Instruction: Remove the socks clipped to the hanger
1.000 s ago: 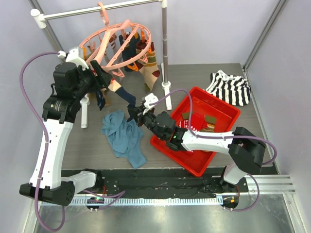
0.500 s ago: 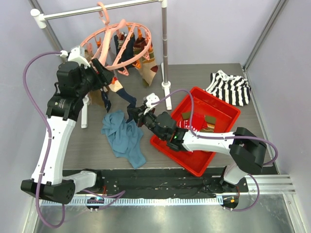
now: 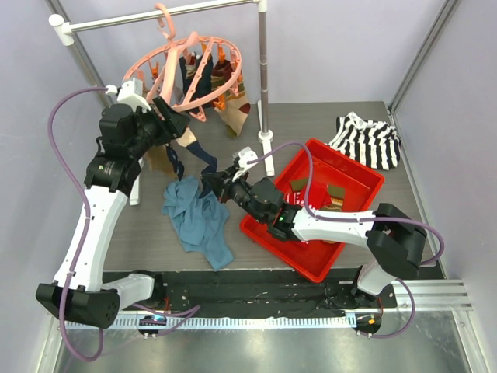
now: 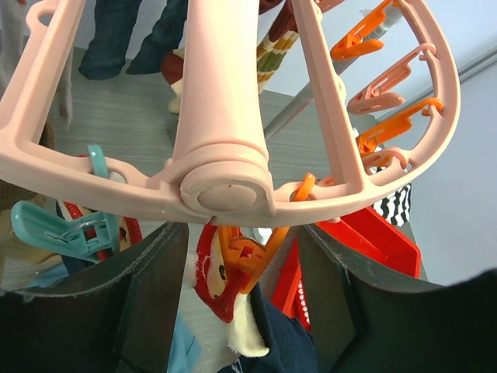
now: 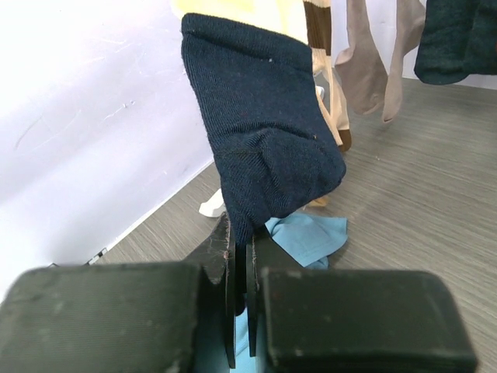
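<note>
The salmon-pink hanger (image 3: pixel 194 71) hangs tilted from the rail, with several socks (image 3: pixel 233 101) clipped under its far side. My left gripper (image 3: pixel 172 120) is up at its near rim. In the left wrist view my left gripper (image 4: pixel 242 237) stands open, one jaw on each side of an orange clip (image 4: pixel 250 255). That clip pinches a red-and-white sock top (image 4: pixel 208 281) with a navy foot, under the hanger's ring (image 4: pixel 221 116). Lower down, my right gripper (image 3: pixel 210 183) is shut on the toe of this navy sock (image 3: pixel 203 158). The right wrist view shows the sock (image 5: pixel 268 132) rising from my right gripper (image 5: pixel 242 241).
A grey rail (image 3: pixel 155 14) and its upright post (image 3: pixel 264 78) carry the hanger. A red tray (image 3: pixel 349 161) at the right holds several loose socks (image 3: pixel 314 194). A plain blue cloth (image 3: pixel 194 217) lies below the hanger. A black-and-white striped garment (image 3: pixel 365 140) lies at the back right.
My left arm and the hanger's near rim have shifted a little right. My right gripper has kept its hold on the navy sock and barely moved.
</note>
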{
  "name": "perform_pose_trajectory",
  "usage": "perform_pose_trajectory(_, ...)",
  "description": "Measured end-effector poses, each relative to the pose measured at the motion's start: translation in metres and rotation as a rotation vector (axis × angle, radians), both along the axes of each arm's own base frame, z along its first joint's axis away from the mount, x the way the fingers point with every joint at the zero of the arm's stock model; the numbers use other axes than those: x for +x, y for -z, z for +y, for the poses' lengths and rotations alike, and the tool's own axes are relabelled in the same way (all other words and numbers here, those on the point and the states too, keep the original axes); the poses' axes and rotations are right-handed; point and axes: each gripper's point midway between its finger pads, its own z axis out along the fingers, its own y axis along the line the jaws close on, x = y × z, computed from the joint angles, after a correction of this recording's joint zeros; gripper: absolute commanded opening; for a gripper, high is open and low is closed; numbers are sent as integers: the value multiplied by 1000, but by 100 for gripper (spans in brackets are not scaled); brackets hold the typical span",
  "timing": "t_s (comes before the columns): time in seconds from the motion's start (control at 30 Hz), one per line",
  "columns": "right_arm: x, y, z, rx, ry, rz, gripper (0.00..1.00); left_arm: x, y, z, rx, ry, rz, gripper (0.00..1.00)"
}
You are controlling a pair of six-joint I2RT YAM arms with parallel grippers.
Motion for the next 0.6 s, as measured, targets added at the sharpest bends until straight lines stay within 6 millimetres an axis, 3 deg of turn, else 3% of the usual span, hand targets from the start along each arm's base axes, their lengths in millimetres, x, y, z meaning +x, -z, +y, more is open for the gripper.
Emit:
perform_pose_trajectory(0.2,1,2,-2,2,-2,7,1,3,-6,-1,-5,2,-27,50)
perform_pose_trajectory(0.43,1,-7,-6,20,0,1,1,7,-5,-3,-14,5,-25,0)
perform_pose_trajectory(0.6,1,-6,-16,3,30,48,1,11,-11,-3,-30,-2,-22,0)
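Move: The orange clip on the pink hanger's near rim sits between the left hand's open fingers, about 2 cm ahead of its grip point and level in height. A teal clip is about 3 cm ahead of that hand and 7 cm to its left. From the right hand, already pinching the navy sock's toe, the orange clip is about 11 cm ahead, 8 cm left and 10 cm up; the red box's middle is 27 cm right, 2 cm ahead and 25 cm down. Easing about 1 cm forward and up, the left hand shuts its wide-open fingers on the orange clip and ends with it pinched. The right hand keeps its hold on the navy sock's toe and, near the end, draws it some 1.5 cm to the right, away from the clip. ##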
